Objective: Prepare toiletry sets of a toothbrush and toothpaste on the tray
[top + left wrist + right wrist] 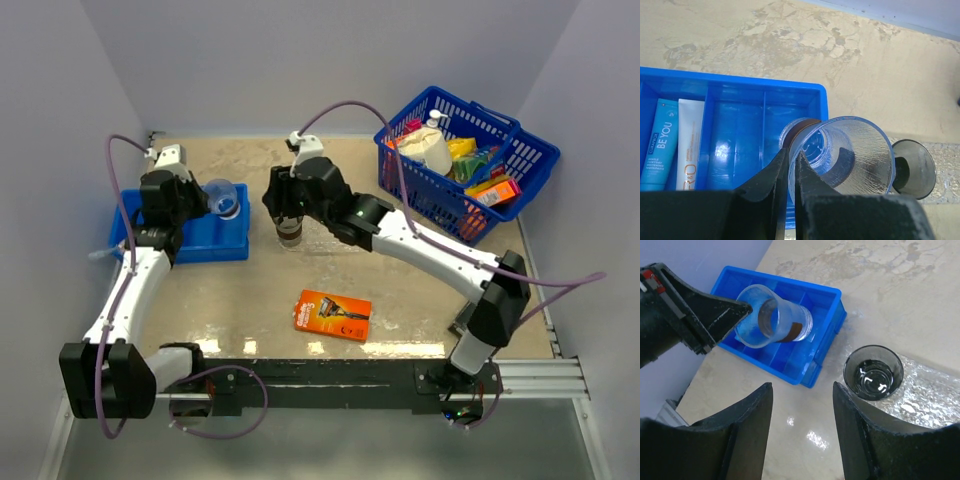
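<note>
My left gripper (791, 160) is shut on the rim of a clear cup (850, 160), held tilted over the blue compartment bin (765, 87). A brownish band shows round the cup's (772, 320) base end. Two toothpaste tubes (660, 150) (690, 145) lie flat in the bin's left compartments. A dark translucent cup (873, 372) stands upright on the clear tray (930, 390), to the right of the bin. My right gripper (802, 395) hangs open over bare table just left of that cup, with nothing between its fingers. No toothbrush is in view.
A blue wire basket (470, 160) full of packaged goods stands at the back right. An orange razor pack (333, 315) lies flat on the table near the front edge. The blue bin (215, 245) sits at the left, against the wall side.
</note>
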You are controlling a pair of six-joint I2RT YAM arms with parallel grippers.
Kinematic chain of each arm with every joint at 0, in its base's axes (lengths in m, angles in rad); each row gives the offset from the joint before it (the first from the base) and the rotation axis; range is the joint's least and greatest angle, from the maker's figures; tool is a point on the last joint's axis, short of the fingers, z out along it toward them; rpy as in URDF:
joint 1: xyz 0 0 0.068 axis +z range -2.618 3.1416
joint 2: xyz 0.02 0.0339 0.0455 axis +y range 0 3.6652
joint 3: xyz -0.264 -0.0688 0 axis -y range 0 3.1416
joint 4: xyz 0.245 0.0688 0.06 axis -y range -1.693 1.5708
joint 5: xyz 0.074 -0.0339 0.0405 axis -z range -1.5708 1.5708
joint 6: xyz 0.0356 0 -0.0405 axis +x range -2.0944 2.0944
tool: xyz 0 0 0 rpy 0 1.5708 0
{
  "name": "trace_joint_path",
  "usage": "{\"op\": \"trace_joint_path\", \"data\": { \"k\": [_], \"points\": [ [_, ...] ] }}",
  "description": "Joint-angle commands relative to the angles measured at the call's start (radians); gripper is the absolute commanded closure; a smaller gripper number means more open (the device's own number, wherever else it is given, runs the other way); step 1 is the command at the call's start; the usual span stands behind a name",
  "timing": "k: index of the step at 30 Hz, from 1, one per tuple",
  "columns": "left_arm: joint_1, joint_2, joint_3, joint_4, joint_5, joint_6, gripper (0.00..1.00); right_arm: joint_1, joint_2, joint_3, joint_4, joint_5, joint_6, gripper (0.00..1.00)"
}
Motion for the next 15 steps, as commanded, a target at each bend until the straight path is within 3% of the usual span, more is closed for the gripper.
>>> {"op": "trace_joint_path", "data": {
  "k": [1,15],
  "points": [
    [-0.025,-0.043,0.004,0.128,0.022,-0.03,1.0,0.015,0.086,0.123,-0.011,0.069,0.037,0.46],
    [-0.065,-0.054,-0.001,0.132,0.016,-0.024,1.0,0.029,0.362,0.433,-0.095,0.062,0.028,0.48]
  ]
}}
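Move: The clear cup hangs by its rim from the left fingers, its middle about 5 cm to that hand's right, 2 cm ahead and 4 cm below. From the open right hand the same cup is some 12 cm left, 6 cm ahead and 9 cm lower. The dark cup stands about 6 cm ahead, 3 cm right and 20 cm below the right hand; the blue organizer's middle is roughly 24 cm left of it, 6 cm ahead and 22 cm down. Leftward, with a good share of forward and down, the right hand closes in on the clear cup, about 7 cm left and 4 cm each forward and lower, slowing as it nears; its fingers stay open, pointing ahead and left. The left hand keeps its pinch on the rim and carries the cup some 2 cm right to meet it. ##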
